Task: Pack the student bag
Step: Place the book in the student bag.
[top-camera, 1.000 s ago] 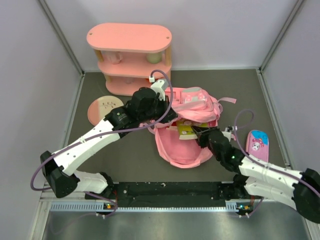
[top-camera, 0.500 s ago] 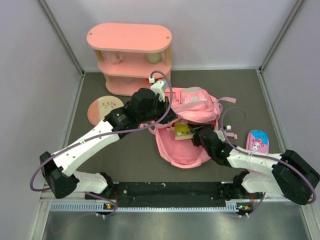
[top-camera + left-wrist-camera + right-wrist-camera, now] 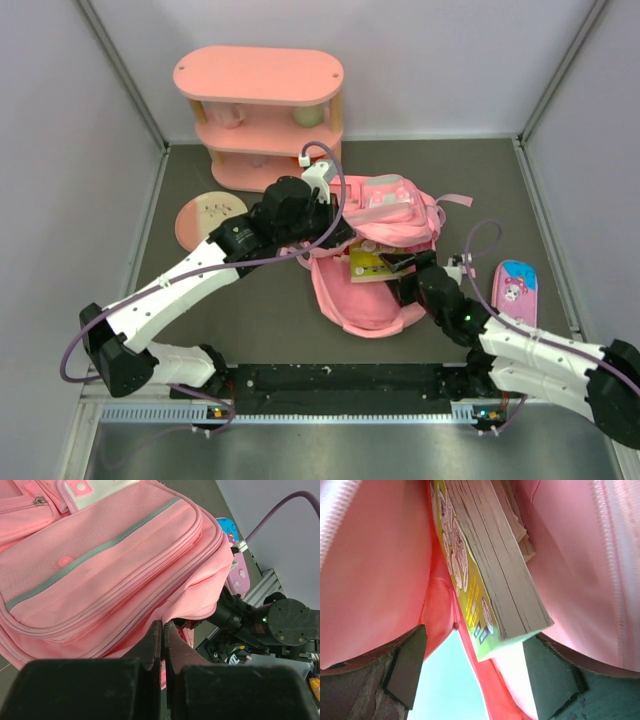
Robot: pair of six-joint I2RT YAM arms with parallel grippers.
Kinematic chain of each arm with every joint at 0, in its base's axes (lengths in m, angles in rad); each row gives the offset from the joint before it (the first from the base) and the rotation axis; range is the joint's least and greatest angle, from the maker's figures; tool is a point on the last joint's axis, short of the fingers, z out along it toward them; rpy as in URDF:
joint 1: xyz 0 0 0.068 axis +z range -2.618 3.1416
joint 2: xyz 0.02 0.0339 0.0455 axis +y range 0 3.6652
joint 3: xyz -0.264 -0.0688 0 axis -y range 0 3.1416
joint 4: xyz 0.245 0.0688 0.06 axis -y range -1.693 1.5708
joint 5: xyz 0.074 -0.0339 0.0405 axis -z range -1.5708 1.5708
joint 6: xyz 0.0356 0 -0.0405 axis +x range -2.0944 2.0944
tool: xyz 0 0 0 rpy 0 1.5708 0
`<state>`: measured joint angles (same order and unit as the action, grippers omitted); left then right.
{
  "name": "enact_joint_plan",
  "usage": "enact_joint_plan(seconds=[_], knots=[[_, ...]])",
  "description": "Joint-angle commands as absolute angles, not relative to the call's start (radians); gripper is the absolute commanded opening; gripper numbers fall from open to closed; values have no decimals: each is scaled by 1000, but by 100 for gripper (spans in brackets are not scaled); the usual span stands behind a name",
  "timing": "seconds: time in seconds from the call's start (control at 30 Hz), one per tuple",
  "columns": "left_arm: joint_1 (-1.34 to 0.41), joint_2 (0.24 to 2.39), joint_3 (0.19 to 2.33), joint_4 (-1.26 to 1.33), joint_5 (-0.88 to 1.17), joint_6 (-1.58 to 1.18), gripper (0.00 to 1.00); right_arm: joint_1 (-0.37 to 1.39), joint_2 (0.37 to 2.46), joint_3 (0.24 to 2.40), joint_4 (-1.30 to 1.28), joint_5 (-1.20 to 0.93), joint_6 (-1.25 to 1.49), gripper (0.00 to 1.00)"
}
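The student bag [image 3: 372, 292], a soft pink backpack, lies in the middle of the table with its mouth open toward the arms. My left gripper [image 3: 338, 238] is shut on the upper lip of the mouth, and in the left wrist view the pink fabric [image 3: 172, 611] is pinched at the gripper [image 3: 164, 626] tips. A thick book with a yellow-green cover [image 3: 367, 263] sits in the opening. My right gripper [image 3: 399, 270] stands open at the mouth. In the right wrist view the book [image 3: 492, 565] lies between pink walls, its near corner between the spread fingers [image 3: 406, 666], touching neither.
A pink three-tier shelf [image 3: 258, 112] stands at the back with a cup on its middle tier. A round pink disc [image 3: 208, 218] lies left of the bag. A flat pencil case [image 3: 514, 290] lies at the right, near the right arm. Grey walls close in both sides.
The right gripper's jaws have spread wide and let go of the book, which now rests in the bag's mouth. That arm pushed in, then drew back slightly. The left gripper has not moved.
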<state>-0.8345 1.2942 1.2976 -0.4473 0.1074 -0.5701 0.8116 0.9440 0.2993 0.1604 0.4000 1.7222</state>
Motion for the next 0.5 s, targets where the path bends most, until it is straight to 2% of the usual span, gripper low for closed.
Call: enact_joint_plan(seconds=[0.0,0.07,0.1,0.23,0.27,0.37,0.47], knots=[[-838,1258,1312,-304,112,-578,0,819,839,236,117,457,1704,58],[-838,1253,1307,-292,113,-581,0,816,810,213,136,532,1688,45],[-838,1253,1304,-287,115,-584,0,804,805,200,167,546,1675,34],[-838,1253,1299,-284,124,-591,0,758,854,221,218,479,1635,4],[-838,1253,1298,-282,126,-594,0,759,874,230,230,473,1637,0],[-839,1252,1293,-279,132,-601,0,758,960,239,417,430,1609,0],[-839,1249,1290,-279,135,-610,0,758,1049,299,482,399,1638,0]])
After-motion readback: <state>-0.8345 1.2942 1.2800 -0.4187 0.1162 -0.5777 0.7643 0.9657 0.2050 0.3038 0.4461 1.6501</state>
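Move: The green book sticks out of the student bag's mouth some 5 cm ahead of the open right hand, 4 cm to its left and 2 cm lower. The bag's raised flap is about 12 cm ahead of that hand and 8 cm above; the bag's near rim is 12 cm back and 5 cm left. From the left hand, the book lies around 4 cm back, 7 cm right and 15 cm below. The right fingers nearly shut, going about 3 cm right and down, then forward against the book's near end. ##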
